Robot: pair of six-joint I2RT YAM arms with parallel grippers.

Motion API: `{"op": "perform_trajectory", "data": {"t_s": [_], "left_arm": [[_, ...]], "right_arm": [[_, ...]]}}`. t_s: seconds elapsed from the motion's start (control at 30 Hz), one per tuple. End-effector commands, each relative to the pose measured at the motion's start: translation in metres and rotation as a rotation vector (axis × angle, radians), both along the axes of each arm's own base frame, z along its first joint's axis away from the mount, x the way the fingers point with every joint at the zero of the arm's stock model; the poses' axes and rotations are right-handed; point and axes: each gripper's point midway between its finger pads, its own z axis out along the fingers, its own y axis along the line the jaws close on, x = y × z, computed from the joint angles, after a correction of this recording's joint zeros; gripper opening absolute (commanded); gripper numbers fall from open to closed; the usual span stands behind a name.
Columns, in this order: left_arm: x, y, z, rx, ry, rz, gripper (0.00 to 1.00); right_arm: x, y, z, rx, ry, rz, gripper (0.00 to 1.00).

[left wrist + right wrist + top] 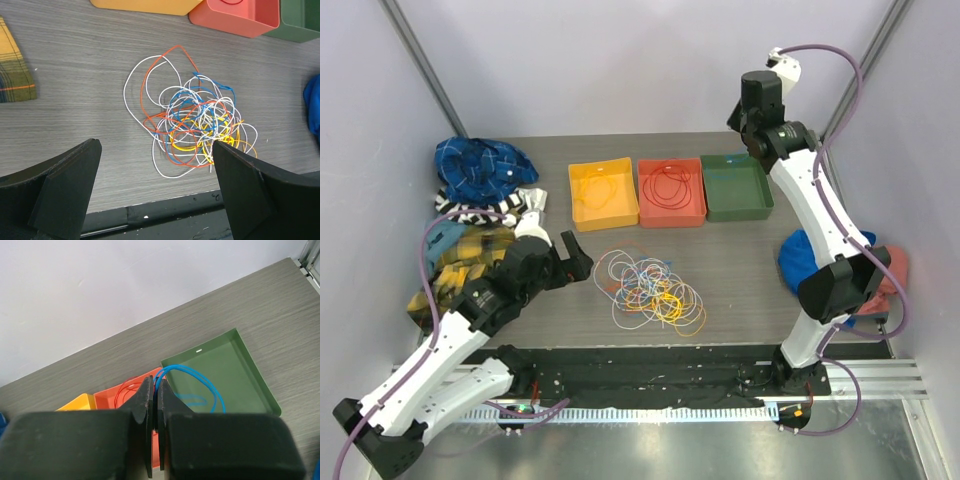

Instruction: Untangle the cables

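A tangle of white, yellow, orange, red and blue cables (pixel 650 288) lies on the grey table in front of the trays. In the left wrist view the cables (pixel 195 127) lie just beyond my left gripper (pixel 156 150). The left gripper (pixel 578 257) stands wide open and empty, just left of the tangle. My right gripper (pixel 157 385) is raised above the green tray (pixel 240 385), shut on a blue cable (pixel 200 377) that loops out over the tray. From above, the right gripper (pixel 748 125) is at the back right.
Three trays stand in a row at the back: yellow (pixel 576 205), red (pixel 645 200) with a red cable (pixel 670 187) in it, green (pixel 763 195). Cloths (pixel 470 170) are piled at the left. A blue cloth (pixel 798 255) lies at the right.
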Motion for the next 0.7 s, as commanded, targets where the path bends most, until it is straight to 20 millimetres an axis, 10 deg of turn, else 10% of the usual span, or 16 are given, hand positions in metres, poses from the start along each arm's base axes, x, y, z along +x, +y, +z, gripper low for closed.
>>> {"op": "perform_trajectory", "data": {"t_s": [0.0,0.33,0.53,0.67], "left_arm": [[0.005,0.003,-0.003,0.036,-0.005,0.009,1.0],[0.012,-0.001,-0.01,0.055,0.017,0.017,1.0],[0.014,-0.003,-0.012,0.062,0.032,0.02,1.0],[0.015,-0.003,-0.011,0.063,0.032,0.023,1.0]], "right_arm": [[0.012,-0.007,-0.008,0.024,-0.027,-0.018,0.01],[0.048,-0.025,-0.06,0.023,0.043,-0.036,0.01],[0.06,-0.03,-0.118,0.041,0.158,-0.038,0.77],[0.056,-0.038,-0.112,0.039,0.149,-0.056,0.82]]}}
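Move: The green box my right hand is taking the blue cable to lies almost straight below it, some 34 cm down, about 2 cm ahead and 3 cm to the right. The red box adjoins it, about 15 cm to my right hand's left and 2 cm ahead. The tangle lies roughly 28 cm back and 19 cm left of that hand. From my left hand, the green box is about 30 cm ahead and 39 cm to the right. I lower my right hand about 14 cm towards the green box, easing some 6 cm forward and a little right while the fingers tip down. Partway through the descent I spread its shut fingers wide and let go of the blue cable above the box, still sinking afterwards. My open left hand sinks slightly beside the tangle, touching nothing. ##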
